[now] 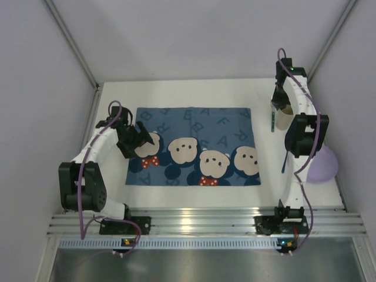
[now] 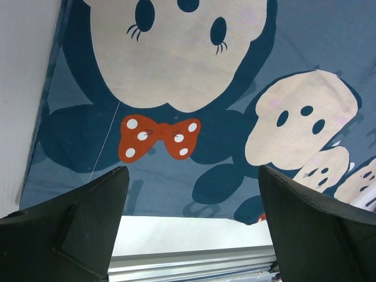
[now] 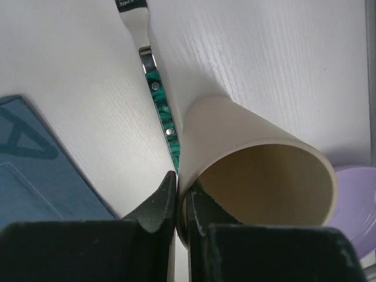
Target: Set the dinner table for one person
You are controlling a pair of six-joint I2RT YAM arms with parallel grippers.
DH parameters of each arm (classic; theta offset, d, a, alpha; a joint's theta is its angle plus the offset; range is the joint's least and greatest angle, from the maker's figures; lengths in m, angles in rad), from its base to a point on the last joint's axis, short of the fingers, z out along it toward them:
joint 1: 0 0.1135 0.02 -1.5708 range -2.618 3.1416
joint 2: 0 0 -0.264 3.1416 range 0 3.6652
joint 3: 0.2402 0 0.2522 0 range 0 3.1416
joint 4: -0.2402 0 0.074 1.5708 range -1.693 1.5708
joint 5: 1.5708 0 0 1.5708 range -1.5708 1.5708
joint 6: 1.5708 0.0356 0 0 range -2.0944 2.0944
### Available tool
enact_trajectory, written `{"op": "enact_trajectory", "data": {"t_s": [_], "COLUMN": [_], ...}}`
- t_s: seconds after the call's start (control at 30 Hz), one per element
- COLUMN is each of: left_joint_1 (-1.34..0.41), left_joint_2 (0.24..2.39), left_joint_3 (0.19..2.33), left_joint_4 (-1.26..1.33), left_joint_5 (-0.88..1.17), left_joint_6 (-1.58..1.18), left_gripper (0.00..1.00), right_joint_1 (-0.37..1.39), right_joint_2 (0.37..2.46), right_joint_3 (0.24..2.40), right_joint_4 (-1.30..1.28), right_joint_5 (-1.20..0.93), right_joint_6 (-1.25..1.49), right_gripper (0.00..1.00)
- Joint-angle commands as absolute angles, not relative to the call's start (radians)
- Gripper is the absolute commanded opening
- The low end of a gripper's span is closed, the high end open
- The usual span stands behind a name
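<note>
The dinner table (image 1: 194, 94) is a white tabletop with a ribbed aluminium rail (image 1: 200, 220) along its near edge. My right gripper (image 1: 281, 110) is at the far right, shut on the rim of a beige cup (image 1: 286, 117). In the right wrist view one finger (image 3: 158, 202) is outside the cup's wall (image 3: 235, 135) and the other is inside. A green-handled utensil (image 3: 160, 106) lies on the table just left of the cup. My left gripper (image 1: 143, 139) hovers open and empty over the left part of the mat; it also shows in the left wrist view (image 2: 194, 197).
A blue bear-face cloth mat (image 1: 194, 126) lies flat in the middle of the table, and its near edge shows in the left wrist view (image 2: 176, 194). A lilac plate (image 1: 322, 164) sits at the right edge, near the right arm. Walls close in on both sides.
</note>
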State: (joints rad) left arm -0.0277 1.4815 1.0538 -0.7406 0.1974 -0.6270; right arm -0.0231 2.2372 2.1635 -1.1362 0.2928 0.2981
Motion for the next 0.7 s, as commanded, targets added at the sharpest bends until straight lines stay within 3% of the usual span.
{"op": "enact_trajectory", "data": {"t_s": [0.0, 0.27, 0.67], "left_joint_1": [-0.031, -0.031, -0.031], "left_joint_2": [1.489, 1.511, 1.525], "left_joint_3": [1.066, 1.063, 1.094], "left_joint_4": [-0.706, -0.686, -0.678], "left_joint_5": [0.193, 0.215, 0.21], "left_joint_6": [-0.644, -0.637, -0.592], "left_gripper": [0.96, 0.96, 0.96], "right_joint_1": [-0.049, -0.011, 0.303], "right_joint_2": [2.241, 2.132, 2.169], "right_joint_3": [2.262, 2.298, 2.342], "right_joint_4": [-1.159, -1.203, -1.193], "right_joint_5": [0.351, 0.41, 0.161], "right_joint_6": [0.298, 0.314, 0.376], "right_gripper": [0.0, 0.0, 0.0]}}
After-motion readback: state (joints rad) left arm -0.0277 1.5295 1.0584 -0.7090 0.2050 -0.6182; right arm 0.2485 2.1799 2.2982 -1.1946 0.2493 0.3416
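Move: The right fingers are already shut on the left side of the cup's rim, with the cup's middle roughly 3 cm to their right and 5 cm below. The cup is bound for the placemat's far right corner, some 6 cm ahead, 11 cm left and 10 cm down. The fork lies about 4 cm ahead and 2 cm left; the spoon is 15 cm back and 1 cm right. From the left hand, that corner lies about 23 cm ahead and 49 cm right. Keeping its pinch on the cup's wall, the right hand raises it off the table while first drifting a centimetre or two to the right, then reverses and sweeps it quickly left, over the fork towards the placemat's far right corner. It ends about 14 cm left of where it began and some 6 cm higher, with hardly any net reach forward, the wrist turning roughly 15 degrees counter-clockwise and the fingers staying shut. ##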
